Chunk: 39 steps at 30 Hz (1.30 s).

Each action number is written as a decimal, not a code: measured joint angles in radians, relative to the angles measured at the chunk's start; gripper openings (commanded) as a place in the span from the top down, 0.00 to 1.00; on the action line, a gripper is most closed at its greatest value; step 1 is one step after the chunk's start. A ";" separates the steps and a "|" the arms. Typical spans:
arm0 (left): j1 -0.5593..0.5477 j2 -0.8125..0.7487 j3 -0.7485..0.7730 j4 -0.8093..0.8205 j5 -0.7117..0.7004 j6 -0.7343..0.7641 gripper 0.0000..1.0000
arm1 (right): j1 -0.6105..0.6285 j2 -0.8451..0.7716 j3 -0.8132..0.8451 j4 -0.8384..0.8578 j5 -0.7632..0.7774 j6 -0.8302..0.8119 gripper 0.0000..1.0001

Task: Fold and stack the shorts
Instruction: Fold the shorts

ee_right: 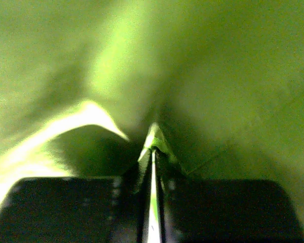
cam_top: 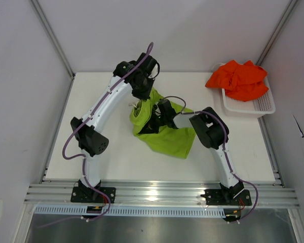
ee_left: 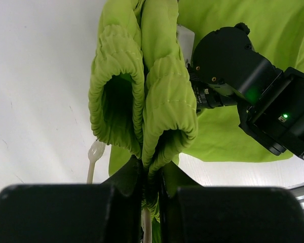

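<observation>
The lime green shorts [cam_top: 168,137] lie bunched in the middle of the table, partly lifted. My left gripper [cam_top: 143,97] reaches in from the far side and is shut on their gathered elastic waistband [ee_left: 167,101], which stands in two folds above the jaws [ee_left: 151,174]. My right gripper [cam_top: 155,120] is shut on a thin fold of the same green fabric [ee_right: 153,157], and cloth fills its whole view. Its black wrist [ee_left: 228,61] shows just right of the waistband. The orange-red shorts [cam_top: 239,78] sit crumpled in the basket.
The white mesh basket [cam_top: 258,106] stands at the back right corner of the table. A pale drawstring end [ee_left: 95,152] hangs left of the waistband. Grey walls close in the table on three sides.
</observation>
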<state>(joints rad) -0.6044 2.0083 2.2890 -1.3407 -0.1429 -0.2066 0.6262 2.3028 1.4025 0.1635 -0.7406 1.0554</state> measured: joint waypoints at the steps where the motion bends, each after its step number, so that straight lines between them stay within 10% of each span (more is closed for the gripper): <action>1: 0.000 0.000 0.006 -0.003 0.000 -0.003 0.89 | 0.000 0.001 0.000 0.009 0.000 0.006 0.78; 6: 0.000 0.002 0.047 -0.012 0.000 -0.003 0.90 | -0.003 -0.015 -0.001 0.026 0.001 0.007 0.63; 21: 0.000 0.045 0.058 -0.015 -0.040 -0.003 0.92 | -0.168 -0.366 -0.121 -0.371 0.129 -0.261 0.66; 39: -0.037 0.077 0.067 -0.004 -0.040 -0.037 0.91 | -0.341 -0.576 -0.307 -0.604 0.711 -0.492 0.57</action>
<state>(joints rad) -0.6418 2.0857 2.3558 -1.3445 -0.1829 -0.2440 0.2852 1.7267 1.0954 -0.4404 -0.0296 0.5636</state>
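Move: The shorts' right edge, where the right fingers will next close, lies flat about 28 cm to the right of the right hand, some 2 cm farther out and 1 cm lower. Their near right corner is roughly 21 cm right and 14 cm back of that hand; the gathered leg openings hang in the left grip, 20 cm above it and about 3 cm ahead. From the left hand, the right edge is around 26 cm right, 2 cm back and 23 cm down. The shorts' gathered end stays pinched in the left hand, which lifts slightly, then sinks a little and drifts about 2 cm right. The right hand opens partway and withdraws from beneath the raised fold, rising about 7 cm as it sweeps some 28 cm right over the flat cloth, then lowers to the right edge, its leftward-pointing fingers tipping some 45 degrees towards straight down and opening a bit wider. ##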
